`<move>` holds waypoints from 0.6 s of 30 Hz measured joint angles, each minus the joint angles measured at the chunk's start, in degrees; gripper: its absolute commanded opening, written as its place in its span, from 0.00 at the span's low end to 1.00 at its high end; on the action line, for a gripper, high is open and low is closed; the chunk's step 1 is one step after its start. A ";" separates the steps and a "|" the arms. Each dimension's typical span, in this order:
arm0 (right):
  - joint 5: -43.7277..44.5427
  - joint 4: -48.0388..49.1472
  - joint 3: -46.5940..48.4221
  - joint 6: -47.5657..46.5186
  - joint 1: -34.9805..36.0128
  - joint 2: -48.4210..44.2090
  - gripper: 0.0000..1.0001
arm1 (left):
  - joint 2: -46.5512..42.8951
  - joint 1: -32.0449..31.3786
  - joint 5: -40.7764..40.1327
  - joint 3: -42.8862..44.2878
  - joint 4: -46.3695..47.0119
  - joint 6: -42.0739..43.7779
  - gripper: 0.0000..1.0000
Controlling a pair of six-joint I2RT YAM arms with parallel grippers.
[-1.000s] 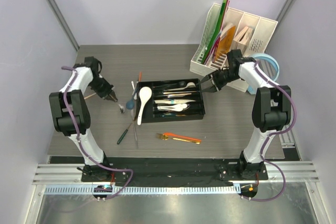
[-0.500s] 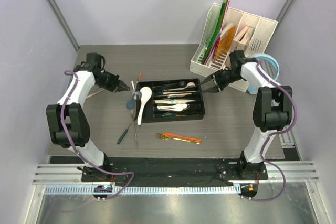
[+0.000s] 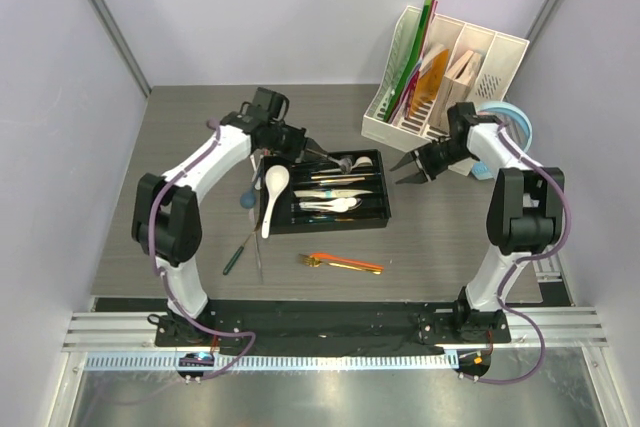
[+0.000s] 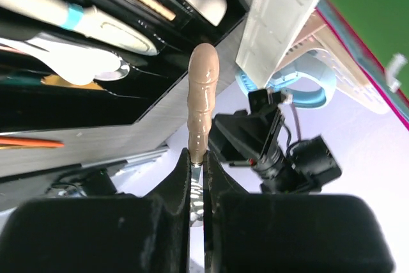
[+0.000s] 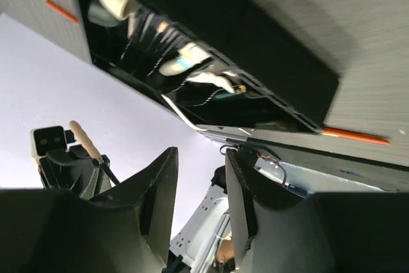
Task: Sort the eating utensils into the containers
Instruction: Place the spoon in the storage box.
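Observation:
The black tray [image 3: 388, 197] lies mid-table with several white spoons and steel pieces in its compartments. My left gripper [image 3: 312, 149] hovers over its back left corner, shut on the steel end of a tan-handled utensil [image 4: 202, 94] that points out beyond the fingertips [image 4: 197, 158]. My right gripper [image 3: 410, 169] hangs open and empty just right of the tray [image 5: 275, 75]. A white ceramic spoon [image 3: 272, 192] lies across the tray's left rim. On the table are a blue spoon [image 3: 246, 199], a green-handled utensil [image 3: 237, 254] and orange chopsticks [image 3: 345, 263].
A white slotted organiser [image 3: 445, 77] with folders stands at the back right, close behind my right arm. Light-blue headphones [image 3: 515, 122] lie beside it. Purple walls close in the table on both sides.
My left arm has swung from the table's left side to above the tray's back left corner, carrying the tan-handled utensil. My right gripper has drawn back a little to the right.

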 measured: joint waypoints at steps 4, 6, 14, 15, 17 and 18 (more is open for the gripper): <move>1.99 -2.97 -4.28 -1.36 -4.11 -4.00 0.40 | 2.54 -2.78 -0.37 -0.96 2.75 -5.88 0.00; 2.78 -4.61 -5.70 -2.01 -6.40 -5.88 0.39 | 3.26 -3.91 -0.74 -1.75 3.82 -8.63 0.00; 5.05 -9.88 -8.20 -3.63 -12.74 -11.50 0.39 | 3.45 -7.91 -4.42 -5.53 1.97 -17.20 0.00; 5.31 -10.38 -8.33 -3.80 -13.14 -11.93 0.39 | 3.34 -8.13 -4.96 -5.92 0.92 -17.92 0.00; 5.68 -11.23 -8.68 -4.07 -13.57 -12.44 0.39 | 3.28 -8.35 -6.29 -5.81 -2.40 -19.10 0.00; 5.75 -11.43 -8.87 -4.17 -13.62 -12.52 0.39 | 3.23 -8.37 -7.19 -5.42 -4.61 -19.26 0.00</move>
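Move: The left hand, with the spoon already pinched, is above the storage box's back half; the box's middle lies about 5 cm back, straight below by some 16 cm. The white-bladed knife lies about 5 cm back and 2 cm right, the black ladle's bowl 4 cm ahead and 5 cm right, and the big white spoon 8 cm back and 13 cm left. From the right hand the box's middle is about 17 cm left and 2 cm back, 10 cm lower. Downwards by about 7 cm, the left hand brings the spoon towards the storage box's middle, sliding some 4 cm right at first, then drawing back about 5 cm, while the wrist tips the fingers steeper and turns a little counter-clockwise. Its fingers keep their grip. The empty right hand backs off to the right and rearward from the box, fingers staying partly open. ##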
